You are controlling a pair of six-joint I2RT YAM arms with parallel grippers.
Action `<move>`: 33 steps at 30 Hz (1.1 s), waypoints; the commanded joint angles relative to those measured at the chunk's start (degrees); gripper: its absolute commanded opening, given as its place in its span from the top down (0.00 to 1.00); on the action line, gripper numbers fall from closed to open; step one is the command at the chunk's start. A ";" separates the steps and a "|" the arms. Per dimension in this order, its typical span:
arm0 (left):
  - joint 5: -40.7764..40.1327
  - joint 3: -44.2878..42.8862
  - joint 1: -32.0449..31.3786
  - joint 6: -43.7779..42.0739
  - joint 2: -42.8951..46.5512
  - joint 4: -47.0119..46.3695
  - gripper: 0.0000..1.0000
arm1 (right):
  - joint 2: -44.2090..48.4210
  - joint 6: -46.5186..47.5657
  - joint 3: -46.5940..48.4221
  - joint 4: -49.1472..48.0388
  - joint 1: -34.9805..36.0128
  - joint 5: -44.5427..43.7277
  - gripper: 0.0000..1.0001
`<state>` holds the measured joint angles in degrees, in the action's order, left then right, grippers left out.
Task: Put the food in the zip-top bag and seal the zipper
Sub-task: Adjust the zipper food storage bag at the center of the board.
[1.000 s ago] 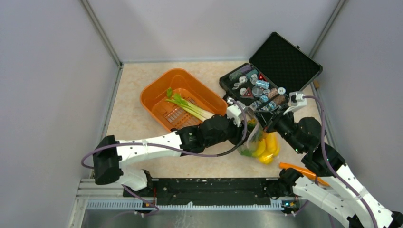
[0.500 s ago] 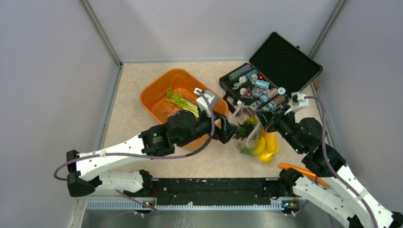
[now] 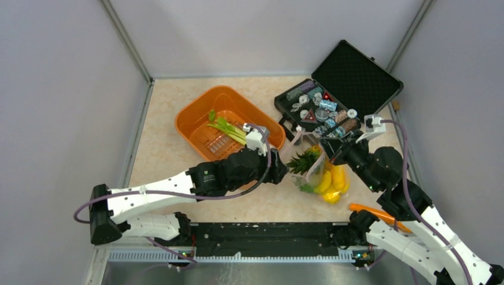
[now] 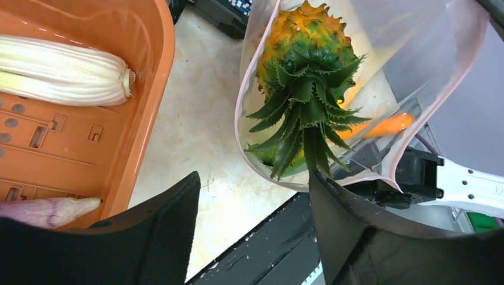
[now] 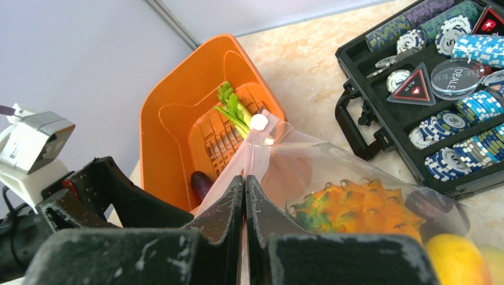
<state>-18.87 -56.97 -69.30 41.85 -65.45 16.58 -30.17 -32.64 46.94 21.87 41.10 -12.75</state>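
The clear zip-top bag (image 3: 319, 159) lies right of the orange tub, its mouth gaping toward my left gripper (image 3: 284, 169). Inside it are an orange pineapple (image 4: 303, 65) with its green crown at the mouth, and yellow fruit (image 3: 333, 178) deeper in. My left gripper (image 4: 252, 199) is open and empty, just short of the mouth. The pinkish zipper (image 4: 241, 119) rims the opening. My right gripper (image 5: 245, 178) is shut on that strip, holding the bag's edge up. A leafy green-white stalk (image 4: 65, 77) and a purple eggplant (image 5: 202, 184) lie in the tub.
The orange tub (image 3: 196, 116) sits left of the bag. An open black case (image 3: 333, 95) of chips and trinkets stands behind the bag at the back right. An orange elongated piece (image 3: 371, 212) lies by the right arm's base. Grey walls close in three sides.
My left gripper opened, left the pineapple in the bag, drew back toward the tub, then edged back toward the mouth. The right gripper has kept its hold without moving.
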 commanded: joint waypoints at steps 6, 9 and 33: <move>-1.56 -1.40 0.64 2.60 -2.46 -2.57 0.46 | -0.36 -0.20 1.11 -5.09 0.21 1.39 1.00; 0.11 -1.35 1.06 3.57 -3.48 -2.55 0.61 | -0.15 -0.02 0.67 -5.78 0.21 1.87 1.00; 20.65 -14.96 12.95 -20.10 -2.16 8.68 1.00 | -0.19 13.18 2.36 -7.39 0.21 29.90 0.59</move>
<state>-7.81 -66.83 -60.53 30.26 -68.66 18.35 -29.08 -26.48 44.01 14.72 41.10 5.78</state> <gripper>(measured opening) 0.002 0.337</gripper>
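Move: The zip-top bag's near left rim is right at the open left fingers, about 2 cm to their right, 1 cm ahead and 1 cm lower. The pineapple inside sits about 6 cm to this hand's right, 4 cm ahead and 9 cm below; the orange basket's middle is some 17 cm left, 9 cm ahead and 17 cm below. From the right hand, which holds the mouth, that rim is about 10 cm left, 2 cm back and 7 cm below. The left fingers ease some 2 cm right and down onto the bag's left rim and pinch it shut between them, then pull it up about 6 cm and forward some 3 cm. The right hand, still holding the mouth at first, drifts left, then swings left and back about 5 cm in all, turning some 20 degrees counter-clockwise and opening to let go of the rim. ##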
